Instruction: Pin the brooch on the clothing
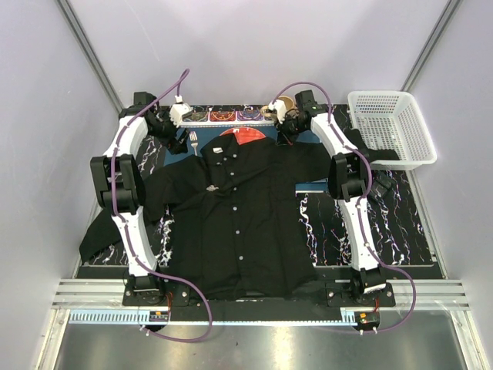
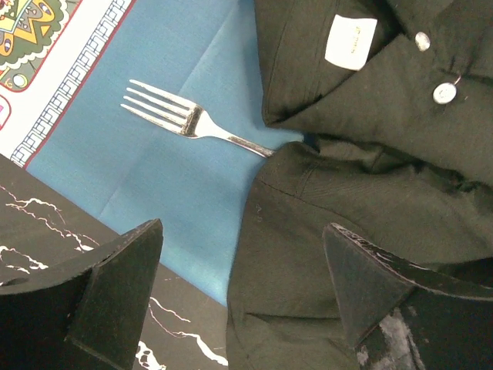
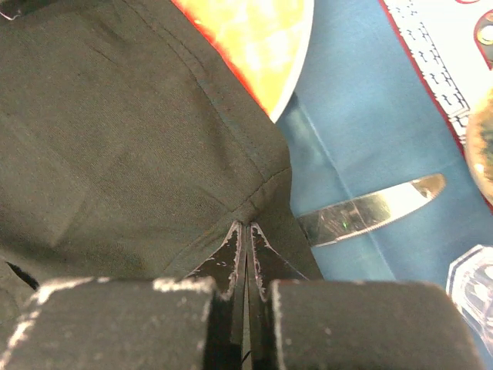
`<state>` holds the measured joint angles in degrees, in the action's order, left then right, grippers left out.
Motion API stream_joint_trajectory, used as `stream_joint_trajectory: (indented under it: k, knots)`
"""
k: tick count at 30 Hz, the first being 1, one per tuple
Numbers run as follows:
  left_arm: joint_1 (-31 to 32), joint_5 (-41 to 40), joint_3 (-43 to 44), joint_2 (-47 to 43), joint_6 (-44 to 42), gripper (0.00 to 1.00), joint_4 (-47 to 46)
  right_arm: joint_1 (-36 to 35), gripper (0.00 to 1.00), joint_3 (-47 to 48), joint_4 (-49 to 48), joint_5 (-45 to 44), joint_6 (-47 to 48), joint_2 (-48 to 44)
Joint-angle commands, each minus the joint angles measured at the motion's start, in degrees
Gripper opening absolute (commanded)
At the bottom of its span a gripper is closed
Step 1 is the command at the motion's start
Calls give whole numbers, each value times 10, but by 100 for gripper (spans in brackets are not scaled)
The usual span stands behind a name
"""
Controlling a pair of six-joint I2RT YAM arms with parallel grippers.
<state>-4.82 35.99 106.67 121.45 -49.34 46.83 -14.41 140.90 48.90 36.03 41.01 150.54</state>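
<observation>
The clothing [image 1: 231,223], a black button-up shirt, lies spread on the table with its collar at the far side. The brooch [image 1: 209,187] shows as a tiny whitish speck on the shirt's left chest in the top view. My left gripper [image 1: 179,143] hovers open over the shirt's left shoulder edge [image 2: 370,177]; the gripper [image 2: 243,231] holds nothing between its fingers. My right gripper [image 1: 286,139] is at the right shoulder. There the gripper [image 3: 246,225] is shut, pinching the shirt fabric [image 3: 115,139] at the shoulder seam.
A fork [image 2: 185,119] lies on the blue placemat [image 2: 154,177] beside the left shoulder. A knife [image 3: 370,210] and a red-orange plate [image 3: 254,38] lie by the right shoulder. Printed placemat patterns line the back; a white basket [image 1: 389,127] stands far right.
</observation>
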Motion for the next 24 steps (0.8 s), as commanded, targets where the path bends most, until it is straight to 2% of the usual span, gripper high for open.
stream_joint_trajectory:
  k: [1,9,18,21,22,24]
  knots:
    - [8,-40,38,26,-11,88,16,7,0,-22,-59,-33,-31,-68]
    - [24,-101,72,71,12,82,24,10,0,-88,-90,-48,-30,-108]
    - [39,-142,90,112,-20,79,69,10,0,-95,-103,-54,-31,-114]
    - [39,-144,94,121,-26,74,81,9,0,-93,-105,-53,-34,-114]
    - [39,-145,95,125,-26,68,82,10,0,-93,-104,-52,-35,-113]
    - [39,-150,97,133,-30,63,88,9,0,-92,-106,-54,-36,-112]
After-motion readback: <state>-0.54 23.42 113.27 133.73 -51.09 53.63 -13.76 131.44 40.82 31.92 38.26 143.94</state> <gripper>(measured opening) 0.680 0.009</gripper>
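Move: The shirt's left shoulder edge lies about 9 cm below the left hand and 1 cm to its right; the fork is some 5 cm ahead and 3 cm right, the collar 4 cm ahead and 10 cm right. The right hand already pinches the shirt's right shoulder edge at its fingertips. From it the knife is roughly 5 cm ahead and 1 cm right, the glass 9 cm ahead and 4 cm right, the left shoulder edge 31 cm left and 6 cm back. Left hand sinks about 9 cm to the left shoulder edge, partly closing; right draws its pinched cloth up and right. ##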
